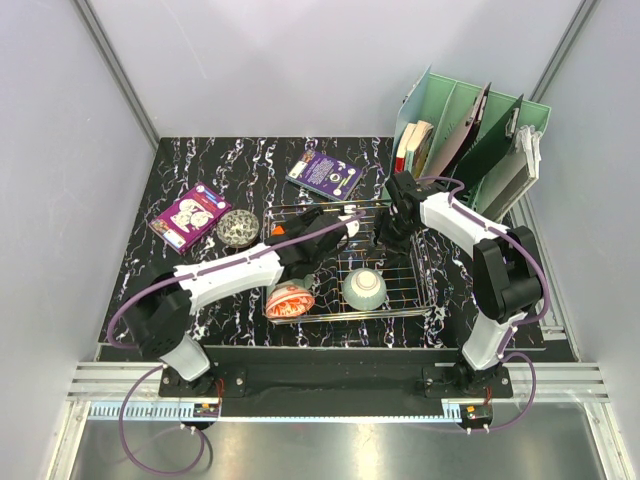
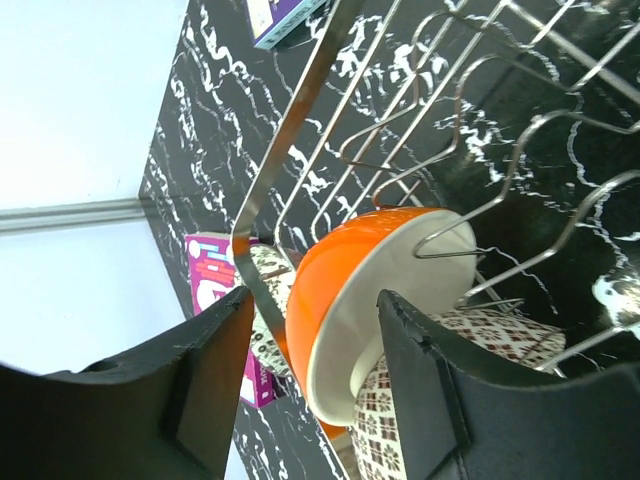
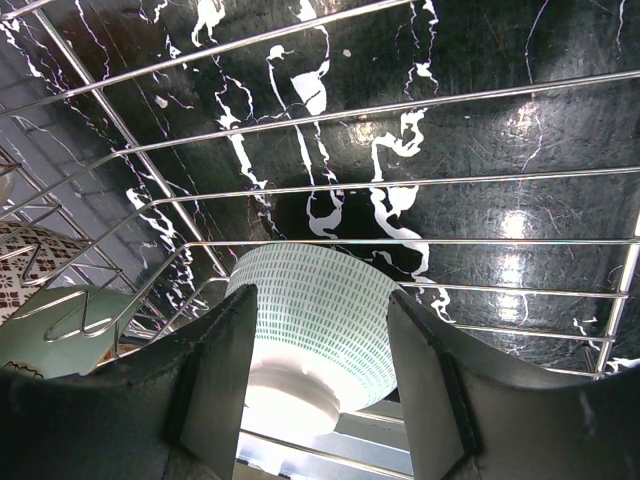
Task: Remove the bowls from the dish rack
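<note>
The chrome dish rack (image 1: 400, 300) stands in the middle of the black marbled table. In it lie a red-pink floral bowl (image 1: 290, 300) and a celadon bowl (image 1: 364, 288). My left gripper (image 1: 335, 228) reaches into the rack's back left. Its jaws (image 2: 315, 300) are open and straddle the rim of an orange bowl (image 2: 350, 270) that leans on a brown-patterned bowl (image 2: 500, 335). My right gripper (image 1: 393, 228) is at the rack's back. In the right wrist view it (image 3: 320, 295) is part open at a white bowl with green dashes (image 3: 320, 320), foot towards the camera.
A grey patterned bowl (image 1: 237, 227) sits on the table left of the rack, beside a purple box (image 1: 188, 217). Another purple box (image 1: 325, 173) lies behind the rack. A mint-green file organizer (image 1: 470, 135) with books stands at the back right. Rack wires (image 2: 440, 130) surround both grippers.
</note>
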Motion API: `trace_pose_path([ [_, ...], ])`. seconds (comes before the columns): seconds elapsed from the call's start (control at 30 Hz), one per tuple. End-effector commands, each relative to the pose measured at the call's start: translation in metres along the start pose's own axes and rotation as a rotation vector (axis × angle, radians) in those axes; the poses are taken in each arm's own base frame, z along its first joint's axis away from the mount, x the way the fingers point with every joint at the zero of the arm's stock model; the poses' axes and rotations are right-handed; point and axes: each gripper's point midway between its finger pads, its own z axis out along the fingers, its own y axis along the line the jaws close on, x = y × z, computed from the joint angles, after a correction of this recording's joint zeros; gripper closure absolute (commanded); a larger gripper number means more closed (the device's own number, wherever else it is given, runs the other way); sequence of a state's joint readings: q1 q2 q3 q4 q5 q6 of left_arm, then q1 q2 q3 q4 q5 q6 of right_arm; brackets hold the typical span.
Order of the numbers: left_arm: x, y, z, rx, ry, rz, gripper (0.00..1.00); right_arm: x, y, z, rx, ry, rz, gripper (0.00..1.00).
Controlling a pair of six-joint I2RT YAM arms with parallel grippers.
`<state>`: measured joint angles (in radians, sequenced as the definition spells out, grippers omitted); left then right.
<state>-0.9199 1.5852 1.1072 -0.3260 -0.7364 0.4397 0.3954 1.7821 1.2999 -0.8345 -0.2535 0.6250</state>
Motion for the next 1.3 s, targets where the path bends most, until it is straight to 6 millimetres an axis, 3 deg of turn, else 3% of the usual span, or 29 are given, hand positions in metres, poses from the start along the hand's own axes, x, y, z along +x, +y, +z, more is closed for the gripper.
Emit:
trace_pose_path([
  [0.0,0.002,0.020,0.003,-0.069,0.008,-0.062,0.41,-0.008,0.007,-0.004,-0.026,-0.015,-0.024,0.38],
  [0.23,0.016,0.030,0.012,-0.059,0.047,-0.111,0.42,-0.009,0.007,-0.002,-0.024,-0.008,-0.030,0.38],
  [0.5,0.019,0.028,0.020,-0.017,0.073,-0.145,0.49,-0.009,0.006,0.003,-0.016,0.008,-0.031,0.37],
  [0.87,0.034,0.022,0.023,-0.009,0.128,-0.155,0.82,-0.010,0.006,0.007,-0.013,0.018,-0.027,0.38],
  [0.9,0.033,0.026,0.024,-0.023,0.131,-0.171,0.92,-0.010,0.005,0.007,-0.013,0.020,-0.027,0.38],
  [0.97,0.035,0.030,0.026,-0.036,0.138,-0.199,1.00,-0.010,0.005,0.008,-0.011,0.022,-0.026,0.37],
  [1.27,0.029,0.054,0.029,-0.124,0.138,-0.228,1.00,-0.014,0.008,0.008,-0.013,0.016,-0.027,0.37],
])
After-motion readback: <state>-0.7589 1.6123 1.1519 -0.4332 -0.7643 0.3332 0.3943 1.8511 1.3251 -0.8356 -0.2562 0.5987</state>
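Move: The orange bowl stands on edge in the rack almost right under the left hand, its middle about 4 cm below and 1 cm left. The snowflake-patterned bowl is next behind, about 6 cm back and 2 cm left of the hand. The bowl already unloaded lies on the table some 14 cm left, 2 cm back and 12 cm down. From the right hand the orange bowl is about 17 cm left, 1 cm forward and roughly 3 cm higher. Leftward by about 6 cm, and a little forward, the left hand goes to the left side of the orange bowl's rim, turning some 15 degrees counter-clockwise. On the way it dips about 2 cm as the half-open fingers shut, pinching the rim between the pads, then it rises slightly with the grip kept. The right hand, fingers still open, sinks about 1.5 cm over the rack. ##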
